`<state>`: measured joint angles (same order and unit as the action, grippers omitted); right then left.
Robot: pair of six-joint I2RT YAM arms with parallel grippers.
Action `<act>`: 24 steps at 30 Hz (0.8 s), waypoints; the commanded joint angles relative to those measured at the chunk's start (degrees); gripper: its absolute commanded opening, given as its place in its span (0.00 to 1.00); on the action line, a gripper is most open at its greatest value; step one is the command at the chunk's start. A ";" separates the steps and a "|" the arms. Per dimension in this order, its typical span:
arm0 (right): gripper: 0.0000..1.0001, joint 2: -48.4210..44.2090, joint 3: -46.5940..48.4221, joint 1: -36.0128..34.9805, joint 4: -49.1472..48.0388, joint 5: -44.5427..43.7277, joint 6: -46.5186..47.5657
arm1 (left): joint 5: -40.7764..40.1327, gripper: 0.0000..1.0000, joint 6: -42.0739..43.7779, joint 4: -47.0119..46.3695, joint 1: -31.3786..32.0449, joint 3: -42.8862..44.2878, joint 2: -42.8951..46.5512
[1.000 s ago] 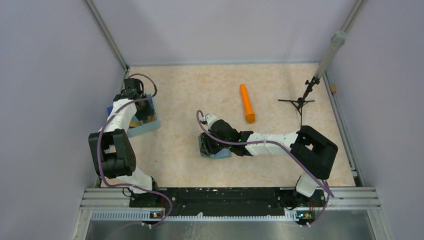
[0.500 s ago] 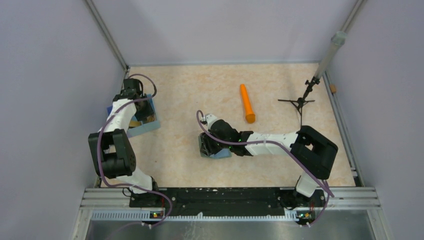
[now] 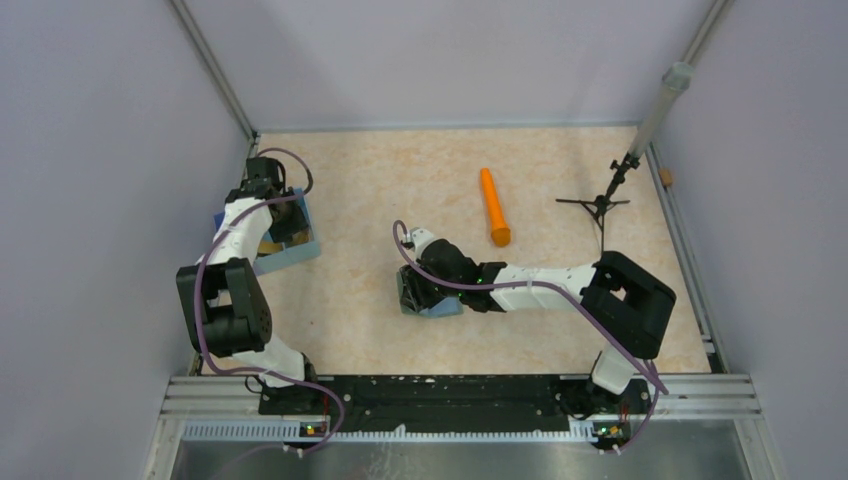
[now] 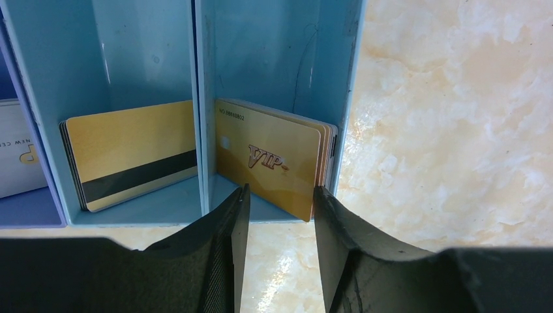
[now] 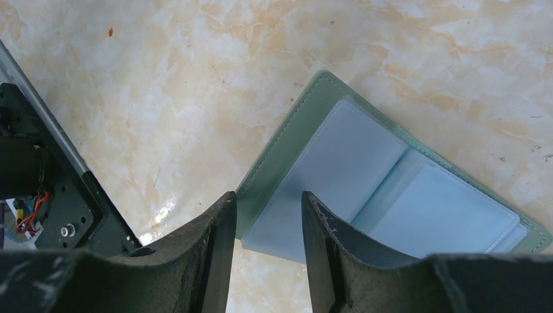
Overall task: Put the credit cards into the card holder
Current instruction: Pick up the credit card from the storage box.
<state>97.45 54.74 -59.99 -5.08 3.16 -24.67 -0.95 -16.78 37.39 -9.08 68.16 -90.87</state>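
Note:
Gold credit cards stand in a blue tray (image 4: 274, 52): a stack with a dark stripe (image 4: 130, 153) in the middle compartment and a "VIP" stack (image 4: 270, 156) in the right one. My left gripper (image 4: 280, 195) is open just in front of the VIP stack, whose lower corner sits near the right fingertip (image 4: 323, 202); nothing is gripped. The card holder (image 5: 365, 176) lies open on the table, grey-green rim, pale blue inside. My right gripper (image 5: 267, 202) is open, its fingers straddling the holder's near corner. From above, the left gripper (image 3: 288, 228) is over the tray (image 3: 300, 250) and the right gripper (image 3: 412, 290) over the holder (image 3: 445, 308).
A white card (image 4: 19, 156) sits in the tray's left compartment. An orange cylinder (image 3: 493, 207) lies beyond the holder. A small black stand (image 3: 598, 205) with a pole is at the back right. Walls close in the table on three sides.
The left gripper's jaws have spread a little wider. Neither arm nor the card holder has visibly moved.

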 commanded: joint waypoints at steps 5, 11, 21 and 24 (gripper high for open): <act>0.41 -2.77 0.11 -0.13 -1.60 0.66 -0.42 | -0.08 0.42 0.54 0.31 -0.50 -0.05 1.40; 0.40 -2.70 0.06 -0.09 -1.60 0.54 -0.47 | -2.34 0.33 0.35 0.67 -0.50 -0.06 1.75; 0.40 -2.64 0.03 -0.08 -1.70 0.58 -0.67 | -6.81 0.23 0.43 0.93 -0.50 -0.74 3.53; 0.40 -2.65 0.10 -0.13 -1.69 0.47 -0.71 | -8.51 0.21 0.52 1.25 -0.50 -0.69 3.80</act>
<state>97.45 54.74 -59.99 -5.08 3.20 -24.71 -5.04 -16.75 37.71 -9.10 68.07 -89.19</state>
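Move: The front VIP credit card stands aslant in the right-hand compartment of the storage box, its middle about 3 cm ahead of the left hand, 1 cm to its left and 1 cm lower. The rest of that stack is right behind it, roughly 5 cm ahead; the middle compartment's gold card is about 10 cm left, level ahead, and the silver card some 17 cm left and 3 cm back. From the right hand, the VIP card lies roughly 16 cm ahead and 24 cm left. With its right finger against the right end of the front VIP card, the left hand draws that end leftward, away from the stack. The fingers first narrow to about half their gap almost in place; then, still closing, the hand goes about 1 cm left and 1 cm up, with a slight roll. The card's end is between the fingertips, but a gap still shows, so it isn't fully pinched. ##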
